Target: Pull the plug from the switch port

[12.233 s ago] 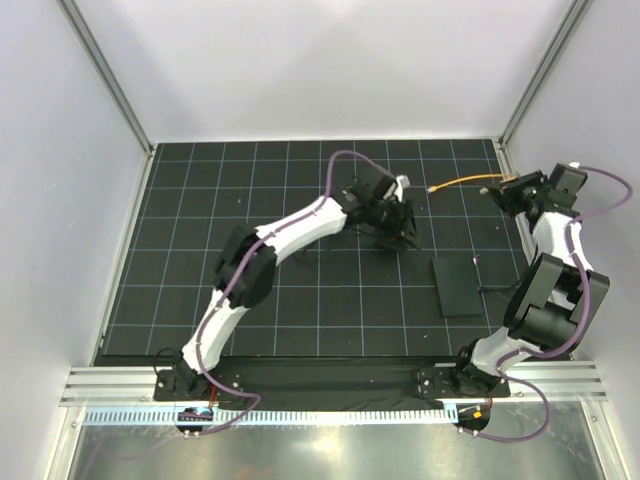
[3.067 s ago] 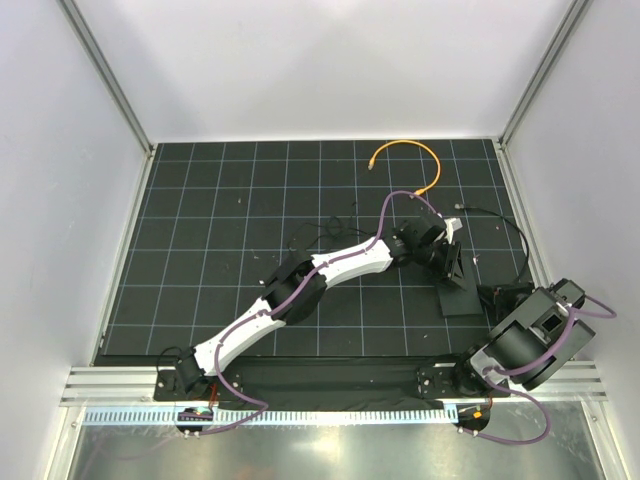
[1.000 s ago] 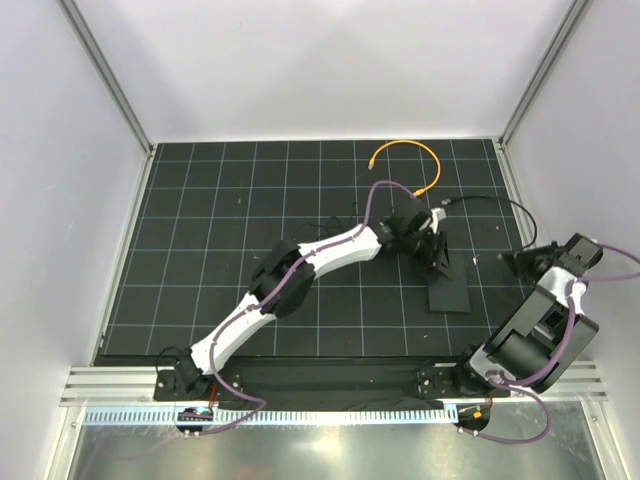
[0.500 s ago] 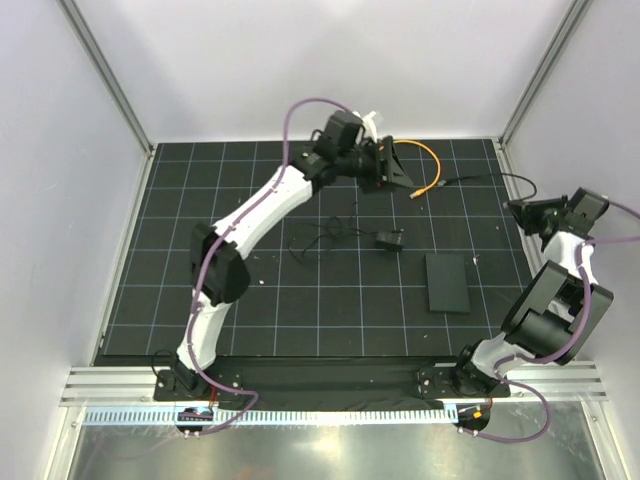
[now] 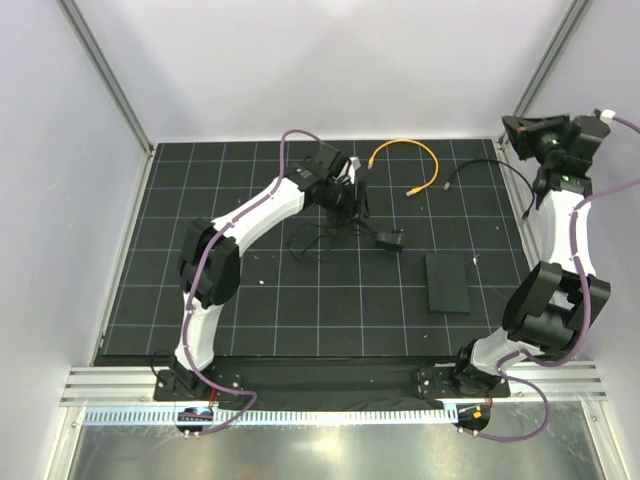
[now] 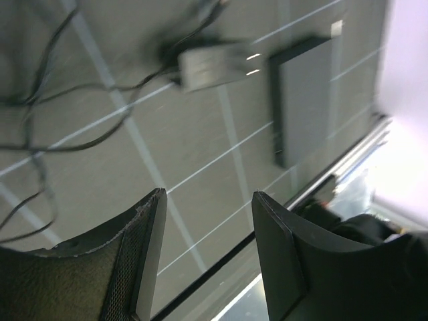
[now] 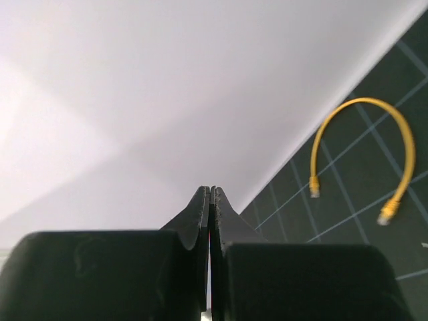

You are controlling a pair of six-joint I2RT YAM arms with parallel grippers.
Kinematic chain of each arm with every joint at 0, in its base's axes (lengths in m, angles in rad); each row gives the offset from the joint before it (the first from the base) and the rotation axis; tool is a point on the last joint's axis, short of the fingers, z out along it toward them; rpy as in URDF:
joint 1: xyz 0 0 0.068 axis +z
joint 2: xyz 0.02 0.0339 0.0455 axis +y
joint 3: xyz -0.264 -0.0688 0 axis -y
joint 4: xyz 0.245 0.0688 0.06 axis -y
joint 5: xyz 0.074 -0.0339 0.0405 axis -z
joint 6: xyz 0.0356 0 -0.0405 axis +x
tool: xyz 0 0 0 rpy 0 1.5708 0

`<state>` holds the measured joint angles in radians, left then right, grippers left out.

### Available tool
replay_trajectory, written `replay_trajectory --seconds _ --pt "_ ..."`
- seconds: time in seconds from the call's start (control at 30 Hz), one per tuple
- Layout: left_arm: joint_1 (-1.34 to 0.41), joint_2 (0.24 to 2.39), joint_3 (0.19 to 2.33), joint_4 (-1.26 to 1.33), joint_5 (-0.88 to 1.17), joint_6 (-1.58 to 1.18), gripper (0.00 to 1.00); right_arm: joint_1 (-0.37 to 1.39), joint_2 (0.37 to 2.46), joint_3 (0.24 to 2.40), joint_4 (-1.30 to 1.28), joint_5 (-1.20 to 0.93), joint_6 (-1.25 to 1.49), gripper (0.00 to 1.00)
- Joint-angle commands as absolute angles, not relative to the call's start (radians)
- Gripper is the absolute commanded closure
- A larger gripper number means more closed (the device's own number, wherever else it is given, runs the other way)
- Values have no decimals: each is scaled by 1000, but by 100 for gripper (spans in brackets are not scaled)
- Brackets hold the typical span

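The switch box (image 5: 448, 283) is a flat black rectangle lying on the gridded mat, right of centre. From above, no cable enters its port edge. It also shows blurred in the left wrist view (image 6: 307, 100). A black cable's plug end (image 5: 447, 186) lies loose on the mat, well behind the box. My left gripper (image 5: 348, 196) hovers open over the tangled thin wire, nothing between its fingers (image 6: 144, 254). My right gripper (image 5: 513, 128) is raised at the back right corner. In its own view the right gripper (image 7: 210, 190) is shut with nothing seen in it.
An orange patch cable (image 5: 405, 158) curls at the back of the mat, both ends free, also in the right wrist view (image 7: 361, 101). A small black adapter block (image 5: 390, 240) on thin tangled wire (image 5: 315, 238) lies mid-mat. White walls enclose three sides.
My left gripper swung from the back middle down and left over the tangled wire. My right arm rose toward the back right corner and its jaws closed fully.
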<state>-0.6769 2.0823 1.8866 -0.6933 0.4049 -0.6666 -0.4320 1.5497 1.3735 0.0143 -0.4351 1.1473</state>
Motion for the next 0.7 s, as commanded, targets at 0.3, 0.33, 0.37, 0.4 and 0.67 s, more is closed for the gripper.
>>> replay_trajectory --seconds 0.3,0.33,0.37,0.4,0.67 --pt "-598 1968 1838 -758 377 -575 42 -311 1716 1659 -438 -307 824 98" --pt "-595 1964 1830 -759 380 -572 42 -284 1744 1681 -481 -292 780 96" --pt "-595 1957 1824 -756 383 -574 42 -266 1765 1709 -507 -258 737 91" --pt "-595 1953 1813 -752 385 -574 42 -250 1826 1777 -540 -202 665 87" --pt "-591 1876 1738 -807 341 -554 42 -100 2187 2231 -871 191 549 50"
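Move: The black cable's loose plug, seemingly the right hand's goal, lies about 33 cm below that hand, some 4 cm ahead and 7 cm to its left. The yellow cable's near plug is about 10 cm to the left of the black plug and 3 cm nearer the base; its far plug lies roughly 20 cm left of the black plug and 6 cm beyond it. From the left hand, the black plug is some 17 cm ahead, 26 cm right and 15 cm lower. Towards the black cable's loose end on the table the right hand, after a slight swing left and up, dives about 15 cm, with some 8 cm forward and 5 cm left overall. Its fingers open from shut to about half, tip down some 35 degrees and roll left side down, touching nothing at the end. The left hand, empty and still open, drifts about 6 cm left, away from the boxy adapter. ##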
